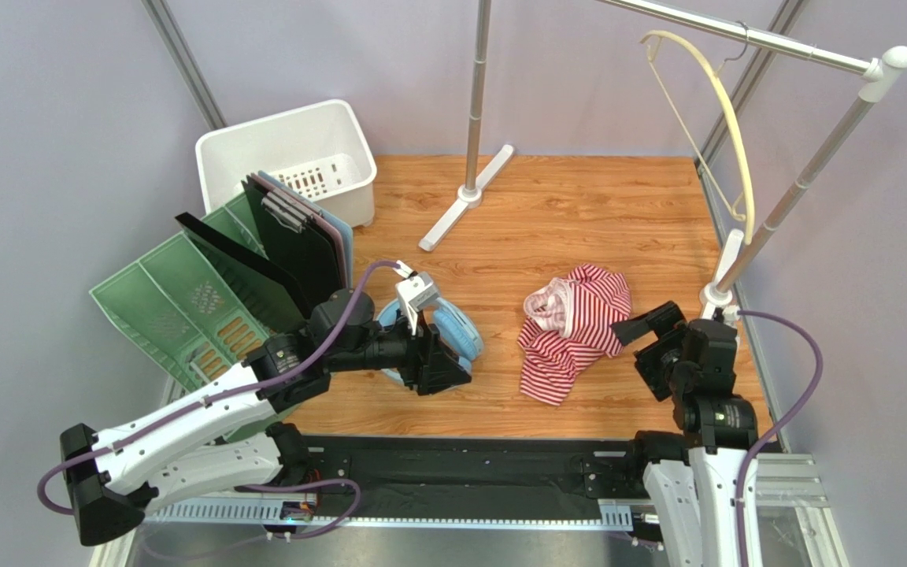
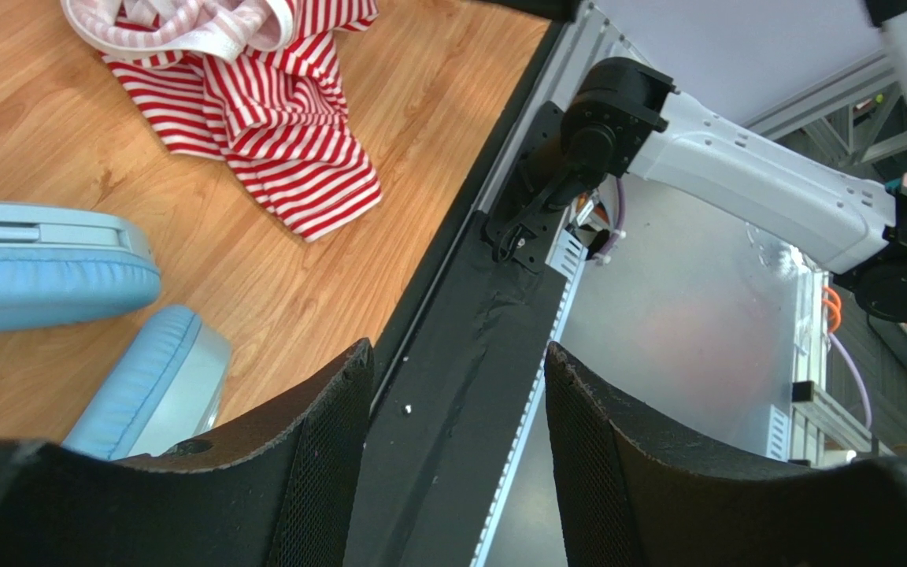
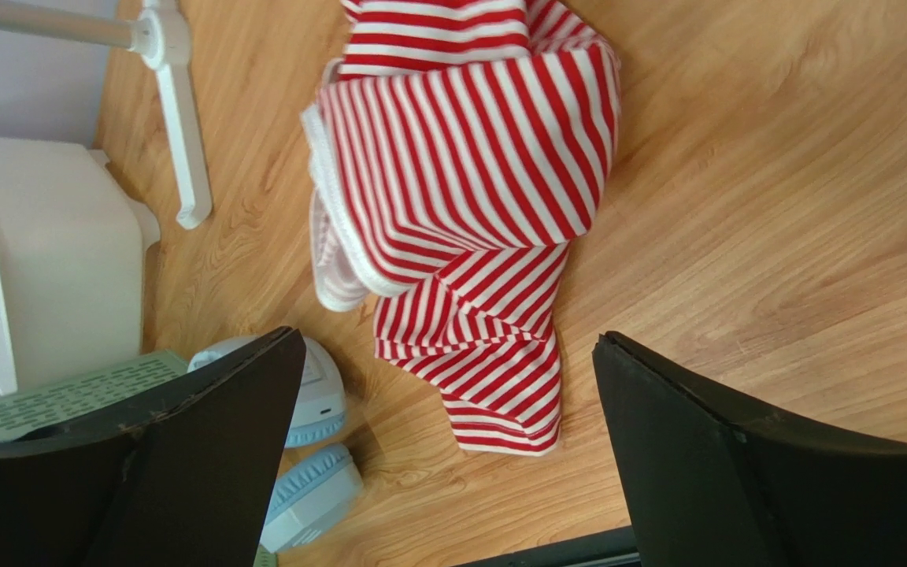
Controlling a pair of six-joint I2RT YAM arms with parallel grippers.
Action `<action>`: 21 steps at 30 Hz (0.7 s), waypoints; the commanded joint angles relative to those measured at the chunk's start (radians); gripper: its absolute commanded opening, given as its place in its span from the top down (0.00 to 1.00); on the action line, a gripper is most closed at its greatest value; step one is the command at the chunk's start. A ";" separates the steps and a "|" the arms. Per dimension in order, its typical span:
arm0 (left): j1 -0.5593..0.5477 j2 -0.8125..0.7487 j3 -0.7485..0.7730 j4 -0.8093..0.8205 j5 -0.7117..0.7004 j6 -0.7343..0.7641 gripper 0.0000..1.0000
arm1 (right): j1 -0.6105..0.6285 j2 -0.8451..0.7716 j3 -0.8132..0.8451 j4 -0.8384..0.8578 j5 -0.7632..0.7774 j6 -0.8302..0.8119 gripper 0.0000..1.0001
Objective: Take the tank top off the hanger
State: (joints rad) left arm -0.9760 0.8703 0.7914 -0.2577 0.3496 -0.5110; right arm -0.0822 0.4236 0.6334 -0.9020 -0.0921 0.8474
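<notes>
The red-and-white striped tank top (image 1: 574, 328) lies crumpled on the wooden table, off the hanger; it also shows in the left wrist view (image 2: 260, 112) and the right wrist view (image 3: 470, 177). The cream hanger (image 1: 724, 112) hangs bare from the silver rail at the back right. My right gripper (image 1: 650, 343) hovers just right of the tank top, open, its empty jaws (image 3: 446, 343) wide above the cloth's lower edge. My left gripper (image 1: 441, 366) is left of the tank top beside the headphones, open (image 2: 456, 354) over the table's black front edge, holding nothing.
Blue headphones (image 1: 456, 333) lie under the left gripper. A white basket (image 1: 293, 160) stands at the back left, with a green file rack holding dark folders (image 1: 186, 301) in front of it. The clothes rack's rail (image 1: 778, 45), posts and feet (image 1: 464, 201) stand at the back and right.
</notes>
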 commanded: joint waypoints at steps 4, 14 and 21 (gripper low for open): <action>-0.015 -0.053 0.008 0.043 0.009 -0.023 0.38 | -0.002 0.110 -0.179 0.242 -0.041 0.206 0.00; -0.020 -0.054 -0.003 0.048 0.000 -0.029 0.38 | -0.002 0.245 -0.336 0.583 -0.068 0.219 0.00; -0.023 -0.045 0.002 0.049 -0.001 -0.032 0.38 | -0.002 0.395 -0.344 0.681 -0.089 0.237 0.00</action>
State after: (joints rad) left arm -0.9890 0.8223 0.7898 -0.2428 0.3519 -0.5346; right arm -0.0822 0.7486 0.2859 -0.3565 -0.1715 1.0679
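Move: The heaped tank top lies about 10 cm ahead of my open right hand and 6 cm to its left, some 12 cm lower. The headphones are on the table about 24 cm to the left of the tank top and 2 cm nearer me; the rack's right foot is some 26 cm to its right and 8 cm farther out. From my left hand, the tank top is about 18 cm ahead, 20 cm right and 21 cm down. I drop my right hand about 10 cm towards the near right side of the tank top, fast at first, then easing into a slower reach about 5 cm forward and a touch left. The wrist rolls its left side up and tips down slightly, some 15 degrees in all. The jaws stay wide open, one finger ending at or just over the cloth's edge. ##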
